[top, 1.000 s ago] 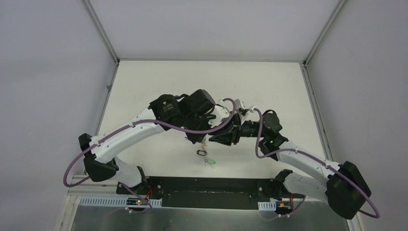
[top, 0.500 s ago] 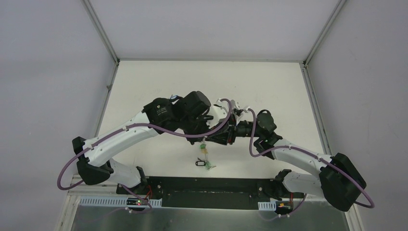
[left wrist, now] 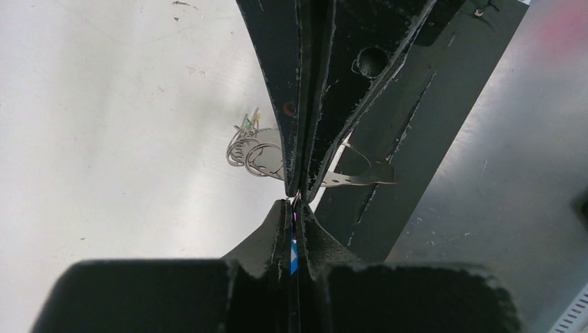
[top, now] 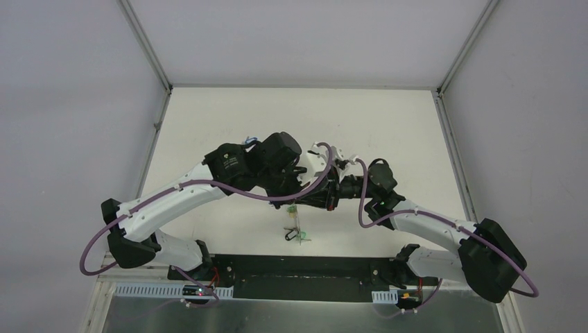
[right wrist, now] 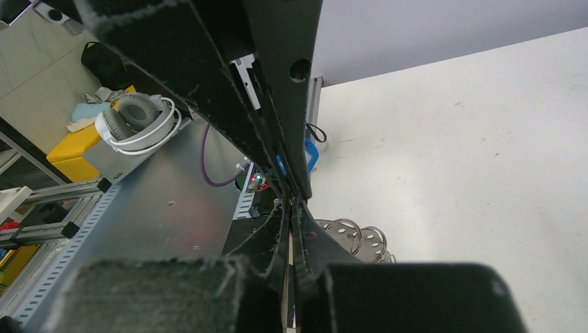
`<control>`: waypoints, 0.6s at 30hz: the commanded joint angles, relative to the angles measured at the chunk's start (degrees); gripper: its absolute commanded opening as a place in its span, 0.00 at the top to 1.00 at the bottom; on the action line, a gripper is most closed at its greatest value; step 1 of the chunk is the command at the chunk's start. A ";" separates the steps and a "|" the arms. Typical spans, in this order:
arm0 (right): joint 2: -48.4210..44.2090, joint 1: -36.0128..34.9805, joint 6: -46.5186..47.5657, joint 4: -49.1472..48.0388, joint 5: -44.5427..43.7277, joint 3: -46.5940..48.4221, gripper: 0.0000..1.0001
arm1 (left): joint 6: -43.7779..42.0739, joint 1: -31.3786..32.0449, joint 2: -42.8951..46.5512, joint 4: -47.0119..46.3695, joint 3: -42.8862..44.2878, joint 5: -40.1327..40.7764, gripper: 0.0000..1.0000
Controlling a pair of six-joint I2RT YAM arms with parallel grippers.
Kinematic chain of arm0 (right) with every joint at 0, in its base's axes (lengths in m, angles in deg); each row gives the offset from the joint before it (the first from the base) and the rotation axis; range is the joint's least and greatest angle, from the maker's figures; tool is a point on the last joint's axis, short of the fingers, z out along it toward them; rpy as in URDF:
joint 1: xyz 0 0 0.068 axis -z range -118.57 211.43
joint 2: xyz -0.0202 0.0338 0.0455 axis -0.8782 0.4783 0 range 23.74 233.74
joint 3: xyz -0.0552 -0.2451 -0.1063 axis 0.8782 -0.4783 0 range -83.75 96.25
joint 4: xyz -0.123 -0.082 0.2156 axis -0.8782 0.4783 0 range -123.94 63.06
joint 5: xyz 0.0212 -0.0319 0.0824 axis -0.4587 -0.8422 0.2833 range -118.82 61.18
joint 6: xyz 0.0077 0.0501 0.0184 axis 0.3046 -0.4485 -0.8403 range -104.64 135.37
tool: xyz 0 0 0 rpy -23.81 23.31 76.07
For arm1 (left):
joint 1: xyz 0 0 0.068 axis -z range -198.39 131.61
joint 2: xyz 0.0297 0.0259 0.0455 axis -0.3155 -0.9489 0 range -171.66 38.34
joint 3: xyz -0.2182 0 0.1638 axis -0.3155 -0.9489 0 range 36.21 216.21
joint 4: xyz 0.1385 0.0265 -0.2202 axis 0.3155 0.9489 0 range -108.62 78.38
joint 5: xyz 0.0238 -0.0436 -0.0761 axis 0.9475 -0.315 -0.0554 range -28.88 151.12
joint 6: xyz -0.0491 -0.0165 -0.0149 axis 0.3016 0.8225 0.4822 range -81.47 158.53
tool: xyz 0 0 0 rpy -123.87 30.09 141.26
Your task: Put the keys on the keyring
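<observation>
My two grippers meet tip to tip above the near middle of the table. The left gripper (left wrist: 294,202) is shut on a key with a blue tag (left wrist: 294,254), wedged between its fingers. The right gripper (right wrist: 290,207) is shut too; a thin pale sliver shows between its fingers, and I cannot tell what it is. Below the tips hangs the keyring (top: 290,236) with a green key (top: 303,238). From the left wrist, silver wire rings (left wrist: 251,157) and a perforated metal strip (left wrist: 360,179) show behind the right fingers (left wrist: 315,104). The same rings (right wrist: 362,238) appear in the right wrist view.
The white table (top: 229,125) is walled on three sides by pale panels. A black base plate (top: 298,268) and a metal rail (top: 166,290) run along the near edge. Off the table, headphones (right wrist: 135,121) lie on a shelf.
The right gripper has gone from partly open to shut against the left gripper's tips. Both wrists have shifted a little to the left, but the hanging bundle has stayed in much the same place.
</observation>
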 commanded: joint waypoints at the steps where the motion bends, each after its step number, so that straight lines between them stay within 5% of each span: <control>1: -0.65 -0.16 1.39 -2.60 0.01 1.11 1.00 | -1.07 0.48 3.23 -4.59 -1.11 -1.44 1.00; 10: -4.43 -0.13 3.91 1.67 -0.57 1.17 1.00 | -5.96 0.52 13.67 -17.91 -10.88 -4.20 0.56; 18: -5.97 -0.15 4.26 2.72 -0.35 1.10 1.00 | -6.86 0.49 29.01 -36.15 -28.50 -3.04 0.51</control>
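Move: The left fingers are shut on the blue-tagged key, right at their tips, and the right fingertips are closed on its ring at the same spot, about 0 cm from either hand point. The curved metal plate of the keyring hangs below both hands, its middle roughly 7 cm down, 3 cm back and level sideways. The black-tagged key hangs about 12 cm down, 4 cm back and 1 cm to the left. Up, and a little back and to its left, the left hand draws off some 3–4 cm after opening its fingers to about half and letting go of the blue-tagged key; its wrist tips about 25 degrees, so the fingers swing from steeply down to pointing more level to the right. The right hand stays nearly in place and keeps its pinch on the ring. ##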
